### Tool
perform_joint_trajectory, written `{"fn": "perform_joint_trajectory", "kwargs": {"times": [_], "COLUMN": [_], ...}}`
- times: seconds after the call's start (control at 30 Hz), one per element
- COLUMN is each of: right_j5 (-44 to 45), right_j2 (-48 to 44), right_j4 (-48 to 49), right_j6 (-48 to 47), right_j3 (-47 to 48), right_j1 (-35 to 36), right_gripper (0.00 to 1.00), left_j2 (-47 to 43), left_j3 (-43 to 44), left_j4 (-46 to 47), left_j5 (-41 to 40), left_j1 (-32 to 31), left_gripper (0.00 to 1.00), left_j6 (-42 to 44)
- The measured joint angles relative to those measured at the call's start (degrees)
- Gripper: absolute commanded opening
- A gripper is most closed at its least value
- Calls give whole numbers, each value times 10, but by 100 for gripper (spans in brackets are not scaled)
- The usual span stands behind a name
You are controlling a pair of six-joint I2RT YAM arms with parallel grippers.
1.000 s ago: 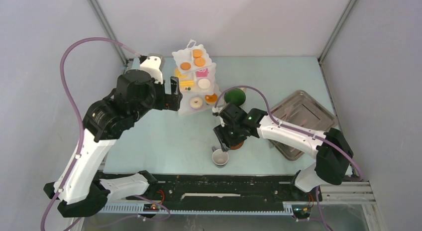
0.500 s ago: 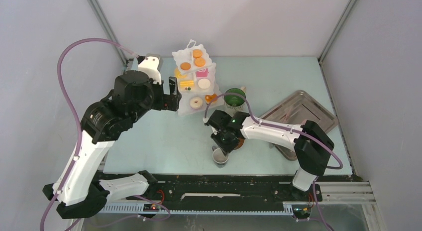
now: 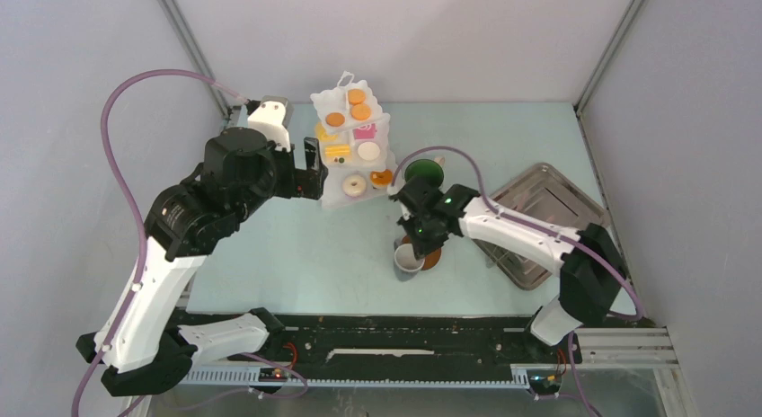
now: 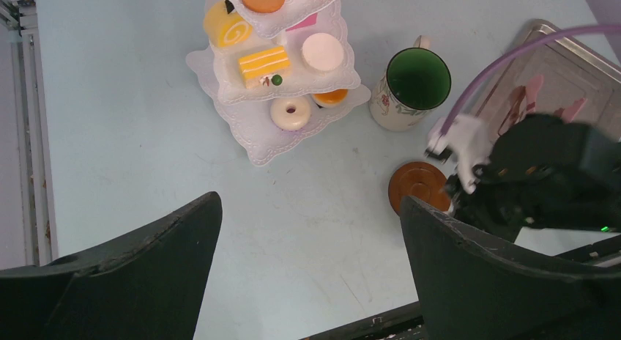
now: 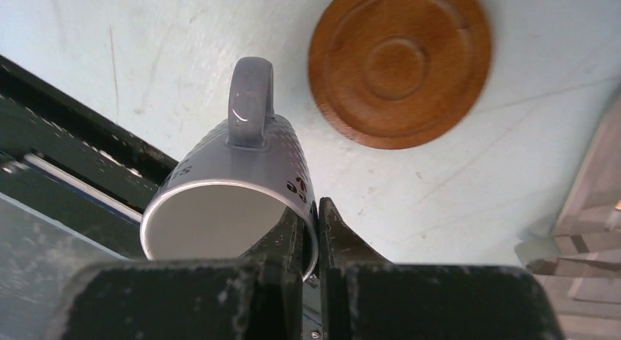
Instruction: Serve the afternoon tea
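My right gripper (image 5: 316, 221) is shut on the rim of the white cup (image 5: 234, 197), one finger inside and one outside. The cup hangs tilted with its handle pointing away, just beside the brown saucer (image 5: 399, 65). From above, the cup (image 3: 407, 261) sits at the saucer's (image 3: 433, 258) left edge under my right gripper (image 3: 416, 242). The white three-tier stand (image 3: 334, 198) holds orange rounds (image 3: 358, 103), a yellow wedge (image 4: 265, 61) and a white doughnut (image 4: 290, 113). Next to it stands the green-lined mug (image 3: 423, 174). My left gripper (image 4: 309, 203) hovers open and empty left of the stand.
A grey metal tray (image 3: 542, 221) lies at the right with pinkish tongs (image 4: 529, 98) in it. The black rail (image 3: 386, 332) runs along the table's near edge, close in front of the cup. The right arm's purple cable (image 3: 449, 161) arcs over the mug.
My right gripper closed on the cup's rim and moved it slightly to the right, closer to the saucer. The left arm stayed put.
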Motion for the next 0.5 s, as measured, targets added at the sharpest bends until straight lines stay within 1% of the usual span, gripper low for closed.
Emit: {"fn": "perform_joint_trajectory", "kwargs": {"times": [0.13,0.27,0.5], "right_j5": [-6,-6,11], "right_j2": [-42,-47,-14], "right_j4": [-1,-2,-17], "right_j6": [21,42,56], "right_j3": [1,4,20], "right_j1": [-53,-94,-106], "right_gripper": [0,0,0], "left_j2": [0,0,-1], "left_j3": [0,0,-7], "left_j4": [2,4,7], "left_j5": [0,1,3], "left_j1": [0,0,0], "left_gripper": [98,98,98], "left_j6": [0,0,0]}}
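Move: The right hand holds the small cup by its rim; the coaster it is taken to lies about 6 cm ahead, a centimetre or so to the right and roughly 10 cm below that hand. The green mug stands some 17 cm farther out than the coaster, nearly in line with it. The tray's middle is about 14 cm ahead of the right hand and 33 cm to its right. From the idle left hand, the coaster is some 24 cm to the right, nearly level fore and aft, about 40 cm lower. With its fingers still shut on the rim of the cup, the right hand carries it in a low arc forward and to the right over the coaster, about 5 cm out and 3.5 cm across, quick at first and then slowing. It rises some 3 cm on the way and then begins to sink by about 1 cm, while the wrist turns the cup roughly 15 degrees clockwise. ##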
